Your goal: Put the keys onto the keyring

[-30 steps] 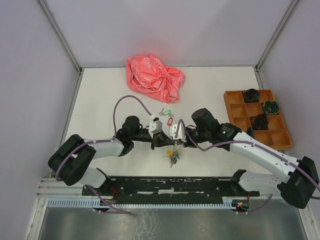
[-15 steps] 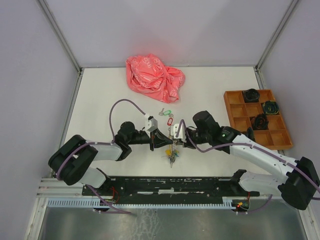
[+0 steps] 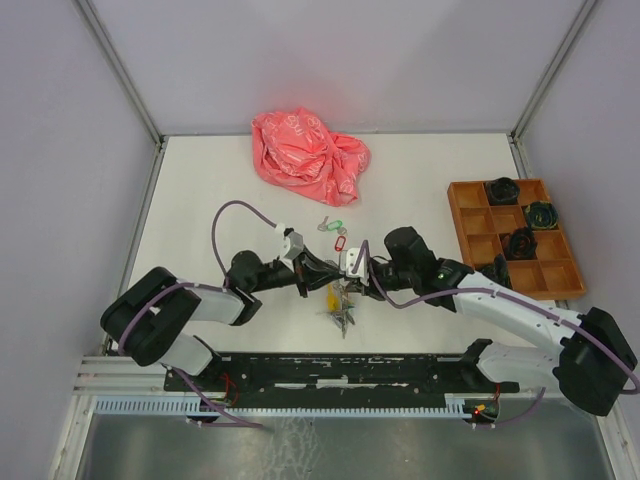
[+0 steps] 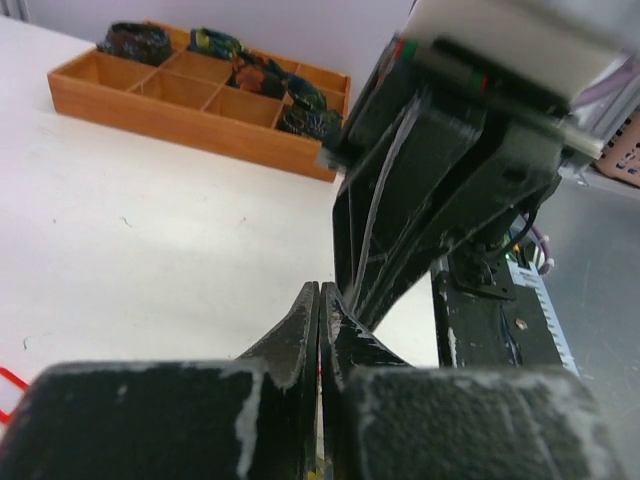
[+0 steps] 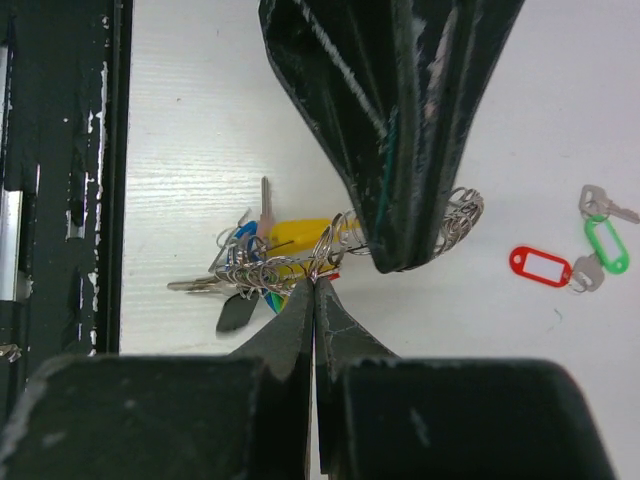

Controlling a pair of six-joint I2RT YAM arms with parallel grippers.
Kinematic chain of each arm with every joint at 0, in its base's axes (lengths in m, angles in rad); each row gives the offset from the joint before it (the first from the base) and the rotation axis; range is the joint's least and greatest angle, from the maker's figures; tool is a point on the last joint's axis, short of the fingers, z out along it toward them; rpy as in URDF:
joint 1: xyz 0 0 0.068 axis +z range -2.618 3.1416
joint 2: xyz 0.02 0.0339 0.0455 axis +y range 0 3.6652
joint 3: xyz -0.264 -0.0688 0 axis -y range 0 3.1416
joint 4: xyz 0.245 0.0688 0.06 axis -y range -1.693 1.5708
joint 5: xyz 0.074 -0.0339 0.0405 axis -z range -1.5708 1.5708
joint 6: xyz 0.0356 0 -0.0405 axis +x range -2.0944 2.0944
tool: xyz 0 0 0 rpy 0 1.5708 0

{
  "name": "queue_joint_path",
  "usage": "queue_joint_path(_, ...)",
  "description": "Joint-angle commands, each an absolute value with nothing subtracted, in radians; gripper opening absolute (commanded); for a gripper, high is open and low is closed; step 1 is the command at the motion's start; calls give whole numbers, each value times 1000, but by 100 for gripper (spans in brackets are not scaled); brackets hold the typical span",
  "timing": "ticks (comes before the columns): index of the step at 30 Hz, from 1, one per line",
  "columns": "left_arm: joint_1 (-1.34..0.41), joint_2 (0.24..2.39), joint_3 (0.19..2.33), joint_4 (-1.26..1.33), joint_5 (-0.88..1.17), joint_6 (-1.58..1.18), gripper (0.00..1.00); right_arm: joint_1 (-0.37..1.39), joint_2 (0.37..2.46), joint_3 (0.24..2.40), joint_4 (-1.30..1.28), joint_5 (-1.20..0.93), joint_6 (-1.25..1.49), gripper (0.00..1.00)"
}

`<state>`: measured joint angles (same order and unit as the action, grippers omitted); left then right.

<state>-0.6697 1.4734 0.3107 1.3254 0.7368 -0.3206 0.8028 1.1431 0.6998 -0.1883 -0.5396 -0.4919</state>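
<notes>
The keyring [image 3: 338, 302], a thin wire ring with a bunch of keys and yellow and blue tags [image 5: 298, 243], lies low over the table between both arms. My right gripper [image 5: 316, 286] is shut on its wire; in the top view it [image 3: 348, 287] comes in from the right. My left gripper [image 3: 328, 282] comes in from the left. Its shut fingers [image 5: 400, 200] pinch the ring from the side, with wire coils showing on both sides of the tip. In its own view the left gripper [image 4: 321, 292] is shut, facing the right gripper. The red-tagged key [image 5: 538, 266] and green-tagged key [image 5: 604, 243] lie loose on the table [image 3: 336, 234].
A crumpled pink plastic bag [image 3: 308, 155] lies at the back. A wooden compartment tray [image 3: 457, 225] with dark rolled items stands at the right and also shows in the left wrist view [image 4: 190, 125]. The black base rail [image 5: 60, 170] runs along the near edge.
The left gripper has risen a little and the right one has sunk a little, still together at the ring. The key bunch has shifted slightly left beneath them. The red and green tagged keys have not moved.
</notes>
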Motion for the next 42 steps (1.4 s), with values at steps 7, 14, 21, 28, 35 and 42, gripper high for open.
queue_joint_path(7,-666,1470,298,1423,703,-329,3,804,1132,736,-187,-526,-510,1)
queue_joint_path(14,-664,1370,322,1137,784,-137,26,804,1173,849,-367,-533,-599,1)
queue_joint_path(21,-664,1309,359,868,893,77,39,804,1184,899,-433,-545,-633,1)
queue_joint_path(28,-664,1360,398,863,941,120,42,804,1201,923,-466,-566,-656,1)
queue_joint_path(35,-667,1405,418,903,953,90,42,804,1213,931,-460,-579,-660,1)
queue_joint_path(42,-676,1443,428,937,971,57,37,804,1222,941,-457,-589,-659,1)
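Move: From the left hand, its shut fingertips pointing right, the keyring coil pinched by the right hand lies roughly 4 cm below, 2 cm back and 2 cm to the right; that coil sits right at the right fingertips. The yellow tag hanging from the keyring is about 4 cm back of the left hand, level sideways and 7 cm down. On the table the red tag lies some 12 cm ahead of the left hand and 1 cm right, about 12 cm below. After a small lift of about 1 cm, the left hand opens its shut fingers to a bit under half and sinks some 5 cm, drawing back about 2 cm and tipping its fingertips down roughly 15 degrees with a slight clockwise turn, so that the parted tips come down around the coil beside the right fingertips. The right hand keeps its pinch on the keyring throughout, dipping and rising again by a centimetre or two, easing about 1 cm to the right and tilting its fingertips down some 10 degrees. ##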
